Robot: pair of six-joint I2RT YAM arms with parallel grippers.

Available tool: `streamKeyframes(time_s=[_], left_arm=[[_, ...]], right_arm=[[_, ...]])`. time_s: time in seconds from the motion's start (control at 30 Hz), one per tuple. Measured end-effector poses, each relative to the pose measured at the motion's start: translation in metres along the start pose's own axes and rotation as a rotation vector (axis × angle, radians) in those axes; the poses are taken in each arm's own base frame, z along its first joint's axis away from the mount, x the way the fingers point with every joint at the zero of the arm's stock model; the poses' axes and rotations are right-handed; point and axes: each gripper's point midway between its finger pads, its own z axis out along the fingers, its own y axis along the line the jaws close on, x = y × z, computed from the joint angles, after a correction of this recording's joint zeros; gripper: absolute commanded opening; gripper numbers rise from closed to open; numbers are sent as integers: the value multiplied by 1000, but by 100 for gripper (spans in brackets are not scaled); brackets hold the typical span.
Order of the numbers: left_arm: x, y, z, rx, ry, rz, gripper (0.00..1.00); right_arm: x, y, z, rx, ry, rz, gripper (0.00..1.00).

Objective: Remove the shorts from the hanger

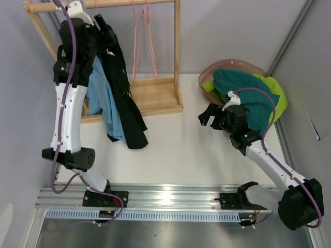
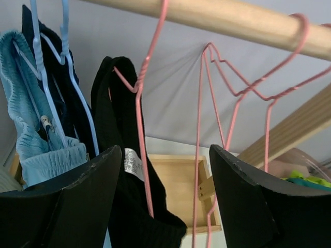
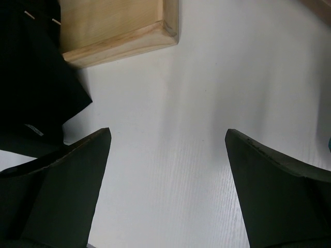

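Note:
Black shorts [image 2: 121, 155] hang on a pink wire hanger [image 2: 138, 119] from the wooden rail [image 2: 232, 19]. My left gripper [image 2: 165, 150] is open just below the rail. The hanger wire and the shorts' edge show in the gap between its fingers, gripped by neither. Light blue shorts [image 2: 26, 124] and a darker pair [image 2: 59, 77] hang on two blue hangers to the left. From above, the black shorts [image 1: 124, 93] and light blue shorts [image 1: 103, 98] droop beside my left arm. My right gripper [image 1: 209, 116] hovers open over the table [image 3: 207, 77], empty.
Two empty pink hangers [image 1: 142, 41] hang further right on the rail. The rack's wooden base [image 1: 155, 95] lies beneath, its corner [image 3: 119, 31] near my right gripper. A basket [image 1: 232, 66] at the right holds teal shorts [image 1: 243, 95] and lime green shorts [image 1: 276, 98].

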Motion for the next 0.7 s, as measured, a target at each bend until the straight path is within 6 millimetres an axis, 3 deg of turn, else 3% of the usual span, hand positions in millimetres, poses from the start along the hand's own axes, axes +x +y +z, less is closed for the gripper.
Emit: streamKeyframes(time_s=[0.2, 0.4, 0.6, 0.7], left_arm=[[27, 12, 33, -34, 66, 10, 70], [42, 13, 44, -28, 106, 13, 58], [46, 14, 48, -34, 118, 11, 3], [46, 13, 51, -33, 122, 6, 0]], right_arm=[[4, -7, -3, 28, 4, 0, 99], [7, -10, -3, 40, 5, 0, 99], [9, -12, -3, 44, 8, 0, 99], [12, -13, -2, 48, 14, -1, 99]])
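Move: The pink hanger carrying the black shorts passes between the left hand's open fingers' line, its grip spot about 5 cm ahead, 5 cm below and level sideways. The black shorts' middle is some 6 cm ahead, 2 cm left and 20 cm below. The blue shorts hang roughly 7 cm left of them, level in depth; empty pink hangers stand about 5 cm ahead, 10 cm right. From the right hand, the hanger is some 17 cm ahead, 38 cm left, 27 cm up. The left hand goes about 5 cm forward and 5 cm down, then pinches the black shorts' pink hanger. ##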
